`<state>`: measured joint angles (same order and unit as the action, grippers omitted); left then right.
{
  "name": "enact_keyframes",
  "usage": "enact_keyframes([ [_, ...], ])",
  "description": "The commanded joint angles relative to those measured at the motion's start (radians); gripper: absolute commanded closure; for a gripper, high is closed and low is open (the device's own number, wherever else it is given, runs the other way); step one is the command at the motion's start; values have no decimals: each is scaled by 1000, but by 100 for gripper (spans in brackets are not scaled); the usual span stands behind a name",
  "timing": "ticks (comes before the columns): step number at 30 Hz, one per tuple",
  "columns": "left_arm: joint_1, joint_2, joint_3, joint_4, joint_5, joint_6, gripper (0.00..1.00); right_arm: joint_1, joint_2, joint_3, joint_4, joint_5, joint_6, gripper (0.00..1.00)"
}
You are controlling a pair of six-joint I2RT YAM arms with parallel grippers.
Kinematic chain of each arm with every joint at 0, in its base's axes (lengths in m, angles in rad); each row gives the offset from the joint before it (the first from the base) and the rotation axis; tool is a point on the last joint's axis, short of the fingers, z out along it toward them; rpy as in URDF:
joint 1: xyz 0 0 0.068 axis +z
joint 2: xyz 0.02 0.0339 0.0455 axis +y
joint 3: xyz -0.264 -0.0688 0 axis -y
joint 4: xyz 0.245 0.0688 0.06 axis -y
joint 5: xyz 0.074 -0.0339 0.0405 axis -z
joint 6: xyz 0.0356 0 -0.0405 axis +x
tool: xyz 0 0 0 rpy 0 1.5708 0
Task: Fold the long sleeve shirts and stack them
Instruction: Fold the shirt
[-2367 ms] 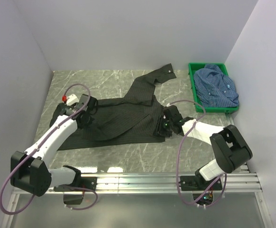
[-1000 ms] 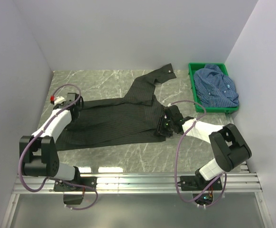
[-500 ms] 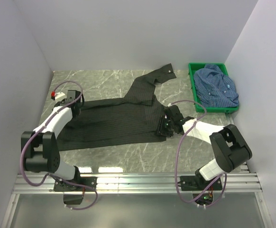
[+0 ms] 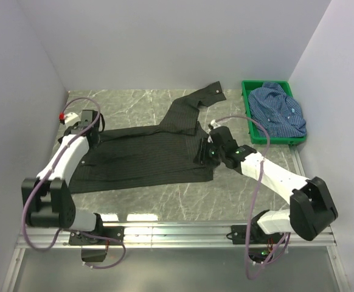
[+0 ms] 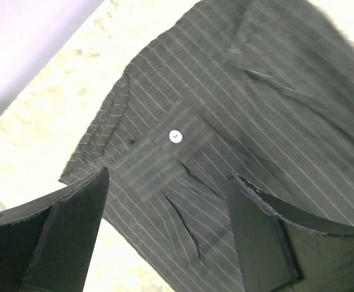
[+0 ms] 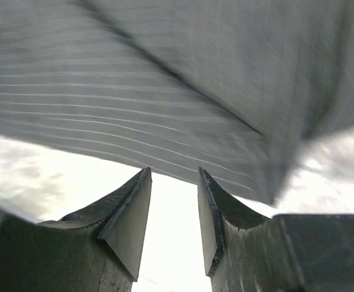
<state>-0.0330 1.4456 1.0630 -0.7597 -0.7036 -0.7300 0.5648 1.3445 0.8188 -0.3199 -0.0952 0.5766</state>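
Note:
The black striped long sleeve shirt [image 4: 146, 152] lies spread flat on the marble table, one sleeve reaching to the back right. My left gripper [image 4: 93, 128] hovers over its left end. In the left wrist view that gripper [image 5: 168, 176] stands wide open above a buttoned cuff [image 5: 176, 135], holding nothing. My right gripper [image 4: 206, 152] is at the shirt's right edge; its jaws [image 6: 174, 171] stand apart with only bare table between them, the black cloth [image 6: 165, 79] just beyond the tips. The blue checked shirt [image 4: 278, 111] lies crumpled in the crate.
A green plastic crate [image 4: 277, 143] stands at the back right corner. White walls close in the table on the left, back and right. A strip of marble table [image 4: 183, 194] shows between the shirt and the arm bases' rail.
My left gripper opened, let go of the black cloth and drew back to the far left. The right arm stretched out and its gripper rose slightly at the shirt's right edge.

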Motion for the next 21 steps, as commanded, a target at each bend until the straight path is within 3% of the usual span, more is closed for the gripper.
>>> enact_keyframes([
  [1,1,-126,-30,9,125,-14,17,20,-48,74,76,-101,-61,56],
  [3,1,-139,-79,23,206,-26,19,23,4,104,146,-225,-55,56],
  [8,1,-81,-156,94,297,-58,20,38,195,186,219,-300,-31,57],
  [14,10,59,-152,92,306,-59,20,3,346,155,209,-311,-11,58],
  [21,10,134,-178,95,363,-22,19,-71,357,30,101,-244,-18,58],
])
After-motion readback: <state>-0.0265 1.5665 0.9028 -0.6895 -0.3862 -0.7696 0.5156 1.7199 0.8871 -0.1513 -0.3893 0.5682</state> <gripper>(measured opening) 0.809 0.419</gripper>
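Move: The cuff end of the folded-in sleeve, which the left hand goes for, lies about 3 cm back, 5 cm right and 10 cm below that hand; its button is almost straight under the hand, 1 cm back, and the shirt's near left corner some 13 cm back and 2 cm left. The shirt's near right part, the right hand's goal, lies 1 cm ahead, 4 cm left and 8 cm below it, with the near right corner 5 cm back and 4 cm right. Down towards the cuff end of the folded sleeve comes the left hand, open: after a small rise it sinks about 11 cm while sliding 5 cm right and a little back, its fingers steepening by some 20 degrees. The right hand, half open, arcs up and 8 cm left over the shirt, then drops about 12 cm and swings partly back right, its fingertips ending close on the cloth by the near edge, pointing more steeply. ##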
